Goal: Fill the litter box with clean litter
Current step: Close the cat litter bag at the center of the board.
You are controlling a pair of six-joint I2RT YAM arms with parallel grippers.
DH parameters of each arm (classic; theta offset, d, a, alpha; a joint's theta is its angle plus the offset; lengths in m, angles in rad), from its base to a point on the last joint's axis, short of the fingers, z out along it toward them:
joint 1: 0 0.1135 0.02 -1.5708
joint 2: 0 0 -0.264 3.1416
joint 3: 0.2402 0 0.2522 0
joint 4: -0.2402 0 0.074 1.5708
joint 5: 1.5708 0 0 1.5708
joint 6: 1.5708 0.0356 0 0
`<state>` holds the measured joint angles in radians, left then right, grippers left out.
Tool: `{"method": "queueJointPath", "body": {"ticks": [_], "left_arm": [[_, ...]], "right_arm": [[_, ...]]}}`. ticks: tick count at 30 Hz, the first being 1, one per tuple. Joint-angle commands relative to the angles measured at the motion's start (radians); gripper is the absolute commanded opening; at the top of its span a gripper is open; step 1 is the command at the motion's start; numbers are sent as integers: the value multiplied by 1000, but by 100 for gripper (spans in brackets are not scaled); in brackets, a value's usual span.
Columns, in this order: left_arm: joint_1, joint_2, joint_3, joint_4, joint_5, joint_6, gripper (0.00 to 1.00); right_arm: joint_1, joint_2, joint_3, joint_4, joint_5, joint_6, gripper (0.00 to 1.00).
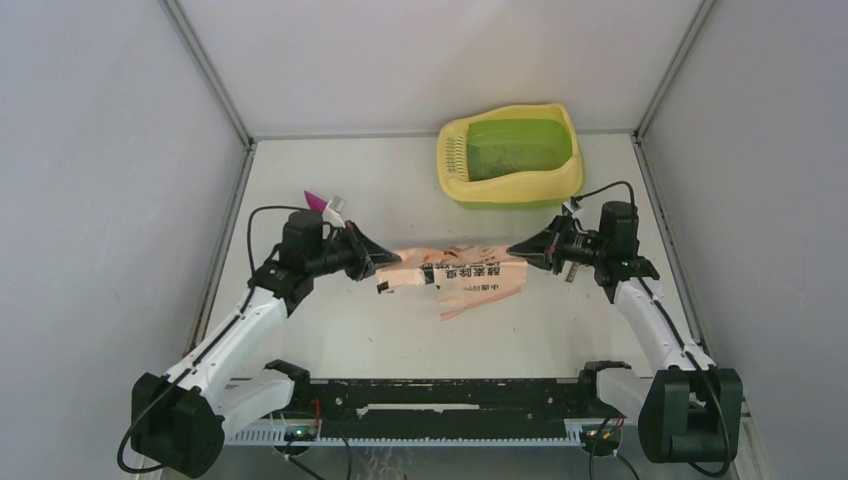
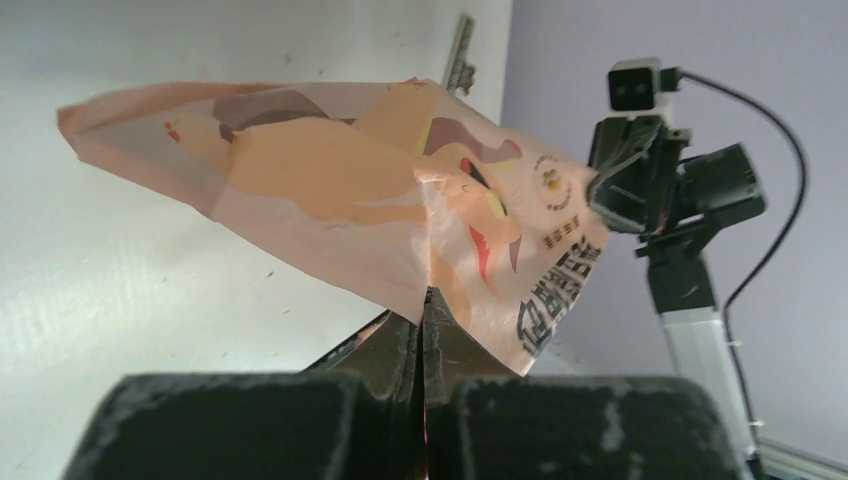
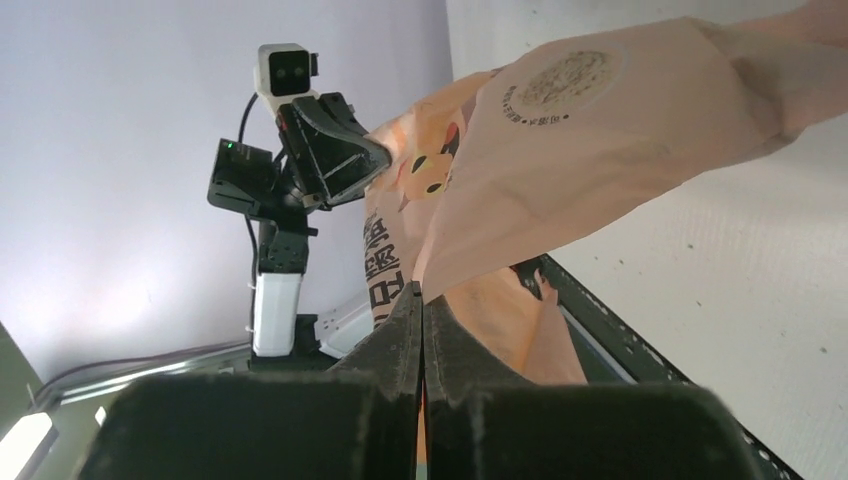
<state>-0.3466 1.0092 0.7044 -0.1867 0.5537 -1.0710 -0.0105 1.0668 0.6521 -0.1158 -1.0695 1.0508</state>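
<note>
The peach-pink printed litter bag (image 1: 455, 272) hangs stretched sideways above the table's middle, held at both ends. My left gripper (image 1: 388, 262) is shut on its left edge; in the left wrist view the jaws (image 2: 428, 295) pinch the bag (image 2: 400, 200). My right gripper (image 1: 515, 250) is shut on the right edge, and in its wrist view (image 3: 420, 290) it pinches the bag (image 3: 600, 130). The litter box (image 1: 572, 170), yellow rim and green basin, sits at the back right, beyond the bag. Faint dark speckling of litter (image 1: 500, 160) shows on the basin floor.
A magenta scoop (image 1: 318, 200) lies at the back left, behind my left arm. Grey walls close in the table on three sides. A black rail (image 1: 450, 395) runs along the near edge between the arm bases.
</note>
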Motion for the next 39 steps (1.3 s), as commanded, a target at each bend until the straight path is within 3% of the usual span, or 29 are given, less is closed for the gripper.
{"method": "queueJointPath", "body": {"ticks": [1,6,8,11,14,23,28,31,35,39], "left_arm": [[8,-41,-58,-78,-41,148,3],[7,17,-146,-37,-68,184,4],[7,34,-152,-33,-74,195,7],[8,28,-139,-38,-73,197,13],[7,-4,-114,-74,-71,200,18],[-13,-204,-74,-204,-66,181,25],[-66,-288,-121,-229,-99,156,32],[-75,-339,-181,-234,-118,145,35],[-75,-400,-228,-264,-156,141,35],[-75,-448,-211,-368,-255,187,39]], "right_arm": [[-14,-2,25,-92,52,-143,0],[-13,76,-4,-115,115,-245,3],[-20,100,-3,-130,116,-268,11],[-27,76,3,-173,147,-292,35],[-31,21,55,-320,234,-369,49],[-29,-267,132,-739,468,-399,56],[73,-426,107,-820,479,-223,60],[246,-532,68,-776,557,-9,70],[475,-604,28,-696,725,273,71],[690,-557,27,-657,899,480,72]]}}
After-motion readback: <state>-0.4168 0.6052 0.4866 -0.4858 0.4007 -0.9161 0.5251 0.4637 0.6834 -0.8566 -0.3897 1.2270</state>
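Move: Each hand pinches an upper corner of the cat litter bag, which hangs stretched between them. Its middle is roughly 11 cm to the right of the left hand and 7 cm below it, and 10 cm to the left of the right hand, likewise below, about level fore and aft with both. From the left hand the purple scoop lies some 13 cm ahead and 16 cm left. From the right hand the litter box stands about 24 cm ahead and 2 cm right, and a small metal piece 4 cm ahead and 17 cm right. Both hands, already pinching the bag's corners, lower the bag towards the table, the left by about 8 cm and the right by 6 or 7, and let go near the bottom, the right fingers spreading wide and the left only about a third. Then both lift some 4 cm and draw back towards the bases, the left by about 6 cm with a last small dip beside its corner, the right first edging left over the bag with its fingertips dipping some 25 degrees, then swinging back about 14 cm and to its right, ending open by the bag's right edge. ##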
